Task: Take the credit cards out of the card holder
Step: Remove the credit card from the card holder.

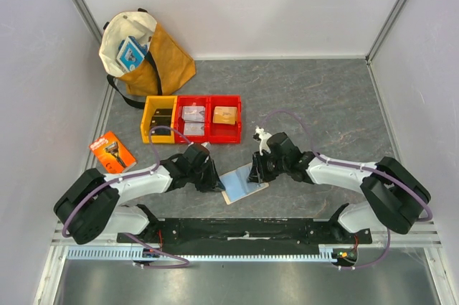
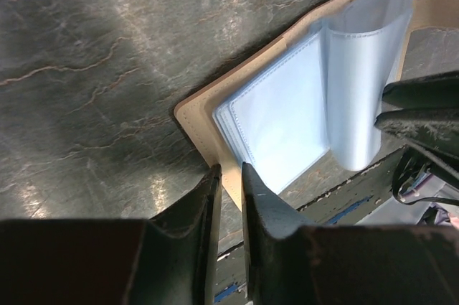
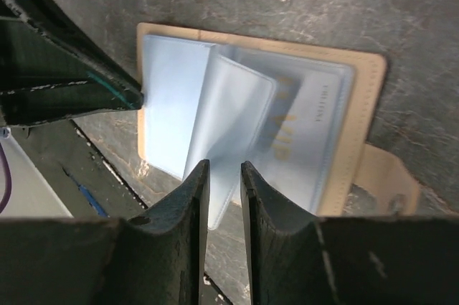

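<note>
The beige card holder (image 1: 244,184) lies open on the table between my two grippers, its pale blue clear sleeves (image 2: 280,122) showing. My left gripper (image 1: 215,178) is nearly shut, with its tips (image 2: 229,173) at the edge of the beige cover (image 2: 201,122). My right gripper (image 1: 257,173) has its jaws a little apart (image 3: 223,167) over a lifted sleeve (image 3: 233,111). A light grey card with yellow lettering (image 3: 294,122) shows through the sleeve under it. The snap tab (image 3: 384,176) sticks out on the right. No card is outside the holder.
A yellow bin (image 1: 159,118) and two red bins (image 1: 208,120) stand behind the arms; one red bin holds a tan block (image 1: 224,115). An orange razor package (image 1: 112,151) lies at the left. A tan bag (image 1: 143,50) stands at the back left.
</note>
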Tool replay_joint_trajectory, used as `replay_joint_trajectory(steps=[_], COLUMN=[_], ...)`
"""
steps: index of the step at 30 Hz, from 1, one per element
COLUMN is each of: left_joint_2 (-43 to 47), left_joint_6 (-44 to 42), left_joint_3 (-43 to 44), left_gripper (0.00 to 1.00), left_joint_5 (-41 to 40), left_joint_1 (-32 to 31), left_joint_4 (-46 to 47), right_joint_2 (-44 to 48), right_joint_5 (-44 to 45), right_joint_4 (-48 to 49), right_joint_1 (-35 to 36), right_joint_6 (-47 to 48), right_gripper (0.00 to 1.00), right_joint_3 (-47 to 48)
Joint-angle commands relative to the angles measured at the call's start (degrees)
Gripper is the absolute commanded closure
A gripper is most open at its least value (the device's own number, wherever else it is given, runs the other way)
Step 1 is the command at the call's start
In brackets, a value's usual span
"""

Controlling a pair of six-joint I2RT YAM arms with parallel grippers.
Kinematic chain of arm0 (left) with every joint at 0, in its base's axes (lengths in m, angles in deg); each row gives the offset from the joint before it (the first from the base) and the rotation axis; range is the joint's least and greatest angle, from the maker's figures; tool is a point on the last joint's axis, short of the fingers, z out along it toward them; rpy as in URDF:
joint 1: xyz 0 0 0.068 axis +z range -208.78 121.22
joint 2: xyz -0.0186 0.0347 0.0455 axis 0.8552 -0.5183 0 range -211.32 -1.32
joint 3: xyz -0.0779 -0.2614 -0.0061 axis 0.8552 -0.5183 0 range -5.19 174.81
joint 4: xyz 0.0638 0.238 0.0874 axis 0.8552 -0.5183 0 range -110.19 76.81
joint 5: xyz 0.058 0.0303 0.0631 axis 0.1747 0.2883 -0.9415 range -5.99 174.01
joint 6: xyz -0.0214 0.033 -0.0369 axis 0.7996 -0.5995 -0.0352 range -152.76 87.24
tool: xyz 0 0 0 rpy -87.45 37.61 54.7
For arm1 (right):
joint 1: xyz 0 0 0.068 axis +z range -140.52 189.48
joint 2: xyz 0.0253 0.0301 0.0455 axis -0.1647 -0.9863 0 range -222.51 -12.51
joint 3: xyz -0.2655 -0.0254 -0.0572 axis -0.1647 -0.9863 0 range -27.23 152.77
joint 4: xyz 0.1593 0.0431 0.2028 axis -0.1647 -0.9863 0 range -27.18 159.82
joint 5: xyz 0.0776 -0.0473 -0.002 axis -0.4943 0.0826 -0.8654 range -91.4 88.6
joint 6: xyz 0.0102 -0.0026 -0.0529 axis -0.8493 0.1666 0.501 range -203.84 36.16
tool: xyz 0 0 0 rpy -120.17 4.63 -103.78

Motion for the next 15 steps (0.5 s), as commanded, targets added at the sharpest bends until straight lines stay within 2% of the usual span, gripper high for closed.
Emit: replay_joint_trajectory(steps=[1,4,7,15], left_joint_2=[-1.94,-1.68,-1.33,1.31], left_joint_6=[1.46,1.64,1.90,3.92], left_joint_3=[0.09,-0.18,-0.62,-2.11], left_gripper=[0.76,0.76,0.76,0.76], left_joint_5=[0.06,0.05,-0.12,-1.17], left_joint_1=[-0.81,-0.90,-0.90,-0.99], left_joint_4=[0.98,0.98,1.33,2.65], right_joint_2=[1.41,2.64,1.33,-5.61], right_joint_5=[-2.08,-0.49,-2.50,-3.21], right_joint_4=[2.32,1.97,2.23,4.35], right_joint_1=[1.36,1.45,2.06,10.40], right_joint_6=[-0.49,-0.32,-0.40,-1.72], right_gripper=[0.70,0.70,0.70,0.69], right_joint_3=[1.99,2.16,3.30,9.10])
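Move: The raised, curled blue sleeve of the card holder stands about 2 cm to the right hand's left, 1 cm back and 1 cm lower. The holder's left half, where that sleeve is headed, lies some 8 cm left, 4 cm back and 3 cm below, its tan strap about 3 cm right and 1 cm ahead. From the left hand, the open card holder's middle is about 7 cm right, 1 cm ahead and 1 cm down. The raised sleeve is pushed over leftwards by the right hand's nearly shut fingertips, which sweep about 5 cm left towards the left hand while drawing back and rising some 2 cm each, quickest at the end, with a slight counter-clockwise turn. The left hand stays put, its tips still holding down the holder's left edge. ##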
